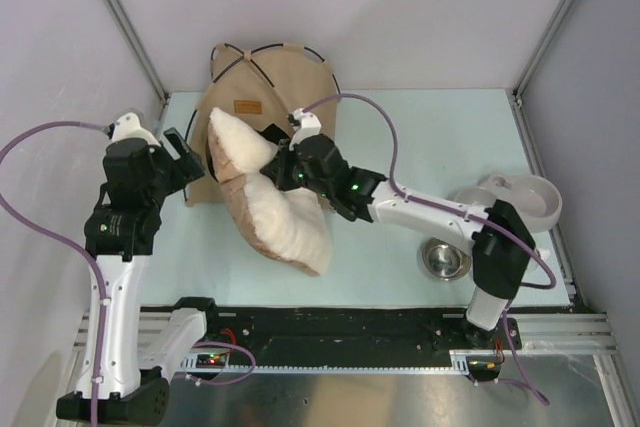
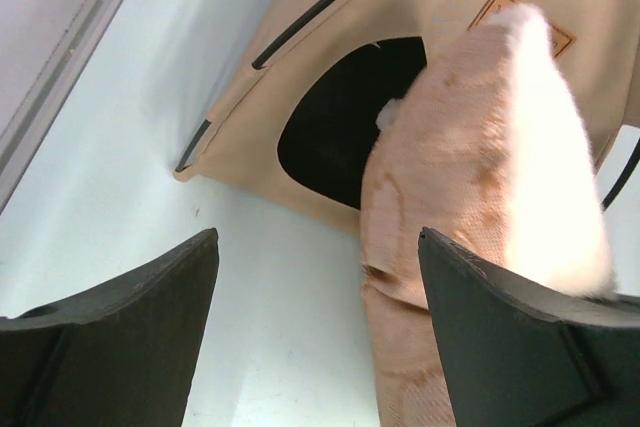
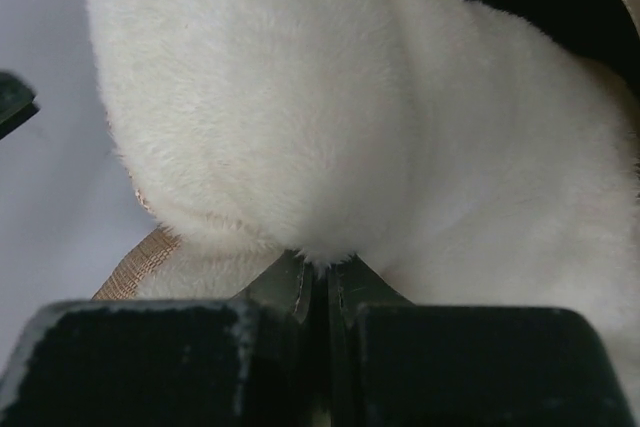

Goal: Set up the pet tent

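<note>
The pet tent [image 1: 250,77] stands at the back of the table, tan with thin black poles and a brown label [image 1: 245,107]. Its dark rounded doorway [image 2: 335,122] shows in the left wrist view, with a small white pom-pom [image 2: 385,114] at its edge. A fluffy cream pillow [image 1: 285,217] is folded up in front of the doorway, one end at the opening. My right gripper [image 1: 283,154] is shut on the pillow [image 3: 330,107], with fur pinched at the tips of the gripper [image 3: 318,267]. My left gripper [image 2: 318,237] hangs open over the table left of the pillow [image 2: 470,167], holding nothing.
A steel bowl [image 1: 444,259] and a pale double bowl [image 1: 520,202] sit at the right of the table. Metal frame posts stand at the back corners. The arms' base rail [image 1: 330,322] runs along the near edge.
</note>
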Motion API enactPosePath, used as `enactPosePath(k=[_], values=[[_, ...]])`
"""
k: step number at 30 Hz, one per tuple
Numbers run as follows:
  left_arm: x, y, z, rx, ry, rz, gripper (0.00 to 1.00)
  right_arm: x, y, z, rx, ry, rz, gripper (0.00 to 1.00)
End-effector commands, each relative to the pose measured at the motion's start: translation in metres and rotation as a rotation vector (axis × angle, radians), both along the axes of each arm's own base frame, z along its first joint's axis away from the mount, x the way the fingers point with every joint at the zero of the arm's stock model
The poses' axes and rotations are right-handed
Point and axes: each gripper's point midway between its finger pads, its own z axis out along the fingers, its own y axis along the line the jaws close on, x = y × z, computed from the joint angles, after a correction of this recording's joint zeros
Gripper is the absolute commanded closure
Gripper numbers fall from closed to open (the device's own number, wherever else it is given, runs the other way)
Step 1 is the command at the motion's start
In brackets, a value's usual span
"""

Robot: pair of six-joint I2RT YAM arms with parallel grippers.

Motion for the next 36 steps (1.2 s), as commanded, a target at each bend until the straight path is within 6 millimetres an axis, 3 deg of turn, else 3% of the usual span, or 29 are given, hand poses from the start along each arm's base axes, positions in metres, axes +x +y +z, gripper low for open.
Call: enactPosePath(k=[1,5,8,14,24,31,36], values=[[0.001,-0.005,0.000,-0.035,-0.018,-0.015,0.16,0.034,0.009,0.006,0.015,-0.022,-0.224,1.00],[0.003,-0.004,-0.009,-0.035,0.003,-0.011,0.16,0.044,0.015,-0.021,-0.067,0.017,-0.349,1.00],[0.008,-0.006,-0.021,-0.048,0.030,-0.010,0.17,0.052,0.008,-0.042,-0.127,0.046,-0.456,1.00],[0.034,-0.017,-0.038,-0.103,0.019,-0.048,0.30,0.059,-0.004,-0.055,-0.175,0.044,-0.570,1.00],[0.084,-0.051,-0.024,-0.218,-0.200,-0.204,0.25,0.052,-0.006,-0.087,-0.248,0.059,-0.551,1.00],[0.104,-0.063,-0.036,-0.262,-0.224,-0.255,0.46,0.052,-0.004,-0.105,-0.285,0.077,-0.520,1.00],[0.110,-0.080,-0.073,-0.266,-0.134,-0.299,0.63,0.047,0.001,-0.123,-0.322,0.091,-0.470,1.00]])
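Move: Ahead of the left hand by about 7 cm, 8 cm to its right and 4 cm lower, is the folded cushion's left end; the tent doorway lies some 18 cm ahead, 4 cm right and 22 cm down, the leather label 26 cm ahead, 10 cm right and 12 cm below. From the right hand, already gripping the cushion's middle, the doorway is about 15 cm ahead, 14 cm left and 17 cm down; the cushion's left end is 4 cm ahead and 10 cm left, level in height. Sinking first, the left hand then reaches some 10 cm forward and 6 cm right to the cushion's left end, finishing about 6 cm lower, rolled to its right and turned slightly clockwise, its fingers half closing around the end's woven back. The right hand keeps its shut grip and carries the cushion about 7 cm down and 4 cm forward towards the doorway, swinging first left then partly back and turning some 25 degrees clockwise. ##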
